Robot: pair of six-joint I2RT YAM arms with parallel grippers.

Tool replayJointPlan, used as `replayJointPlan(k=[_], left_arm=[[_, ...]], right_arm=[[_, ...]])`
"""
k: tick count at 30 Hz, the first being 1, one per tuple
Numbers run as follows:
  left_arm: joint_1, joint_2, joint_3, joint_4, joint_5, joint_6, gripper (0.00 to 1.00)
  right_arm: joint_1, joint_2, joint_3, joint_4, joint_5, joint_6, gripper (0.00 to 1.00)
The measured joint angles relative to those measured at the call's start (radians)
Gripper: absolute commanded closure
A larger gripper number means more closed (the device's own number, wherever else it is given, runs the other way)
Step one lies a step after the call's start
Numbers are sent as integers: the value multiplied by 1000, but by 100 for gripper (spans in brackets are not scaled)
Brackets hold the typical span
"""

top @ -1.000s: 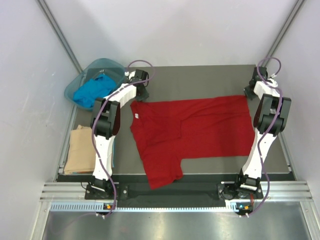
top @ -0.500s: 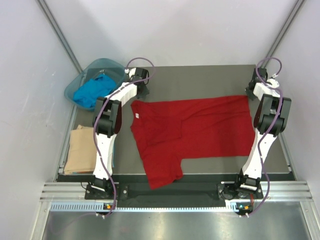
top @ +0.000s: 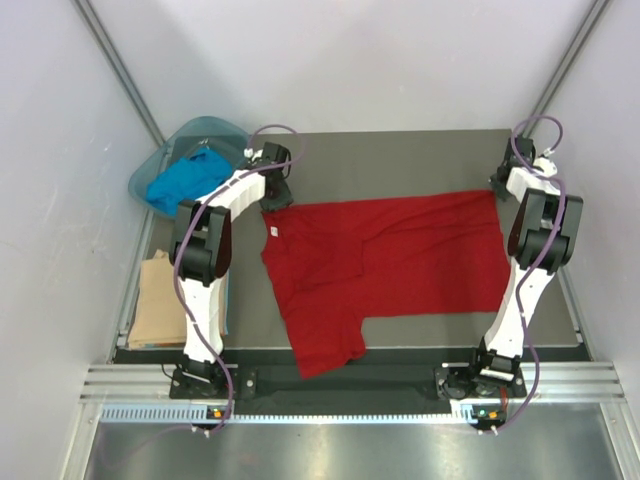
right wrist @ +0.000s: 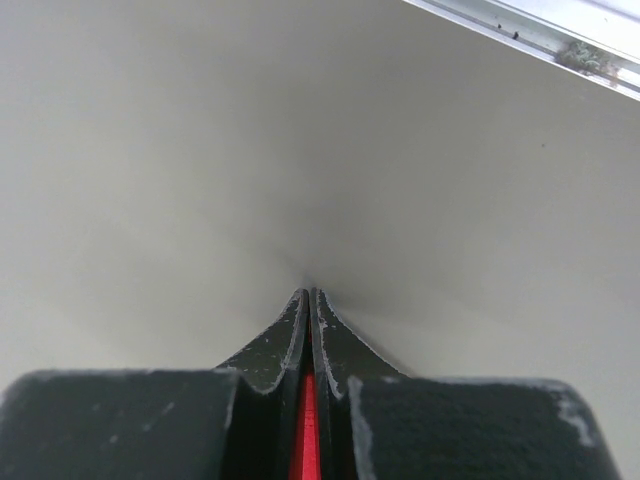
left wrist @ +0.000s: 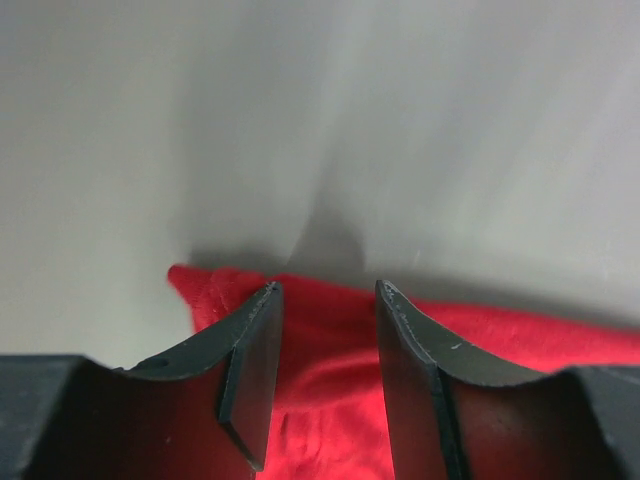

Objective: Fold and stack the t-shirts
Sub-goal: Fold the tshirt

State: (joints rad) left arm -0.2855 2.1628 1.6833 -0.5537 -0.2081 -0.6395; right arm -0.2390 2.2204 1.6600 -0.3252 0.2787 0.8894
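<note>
The deep red t-shirt [top: 385, 255] lies spread flat across the table, one sleeve pointing toward the near edge. My left gripper [top: 270, 193] is at its far left corner. In the left wrist view this gripper [left wrist: 325, 285] is open, the fingers apart, and red cloth [left wrist: 320, 400] lies loose on the table between and below them. My right gripper [top: 497, 185] is at the shirt's far right corner. It [right wrist: 308, 292] is shut, with a thin strip of red cloth [right wrist: 308, 430] pinched between the pads. A bright blue t-shirt [top: 185, 180] lies crumpled in the basin. A folded tan t-shirt [top: 158, 300] rests at the table's left edge.
The translucent teal basin [top: 215, 128] stands at the far left corner, just left of my left arm. White walls close in behind and on both sides. A metal rail [top: 350, 385] runs along the near edge between the arm bases.
My left gripper's jaws have spread wider over the red shirt's corner, and the left arm's elbow has swung to the left. The right gripper and the shirt have stayed put.
</note>
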Motion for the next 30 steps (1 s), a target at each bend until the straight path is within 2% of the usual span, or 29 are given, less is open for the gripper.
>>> replayJointPlan(k=[30], left_arm=[[3,-170,-85,-3,33,49,49]], right_arm=[[-6,-12,-17,3,5,-25,100]])
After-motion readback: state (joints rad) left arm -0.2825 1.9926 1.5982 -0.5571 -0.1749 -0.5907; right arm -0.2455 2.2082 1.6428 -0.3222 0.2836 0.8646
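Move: The t-shirt's far left corner lies about 4 cm to the left of the left hand, roughly 1 cm back and 2 cm below, with the shirt's far edge running right beneath the open fingers. The white tag is about 6 cm back and 1 cm left of that hand; the blue t-shirt in the bin stands some 20 cm to its left and 5 cm farther out. From the right hand, the same corner lies roughly 50 cm left and 4 cm back. Keep the right gripper shut on the t-shirt's far right corner, almost still. Draw the left gripper back about 1 cm and up a little, pause low over the far edge near the left corner, then lift it away to some 5 cm above its start, fingers staying about half open and empty, tipping up only slightly. ##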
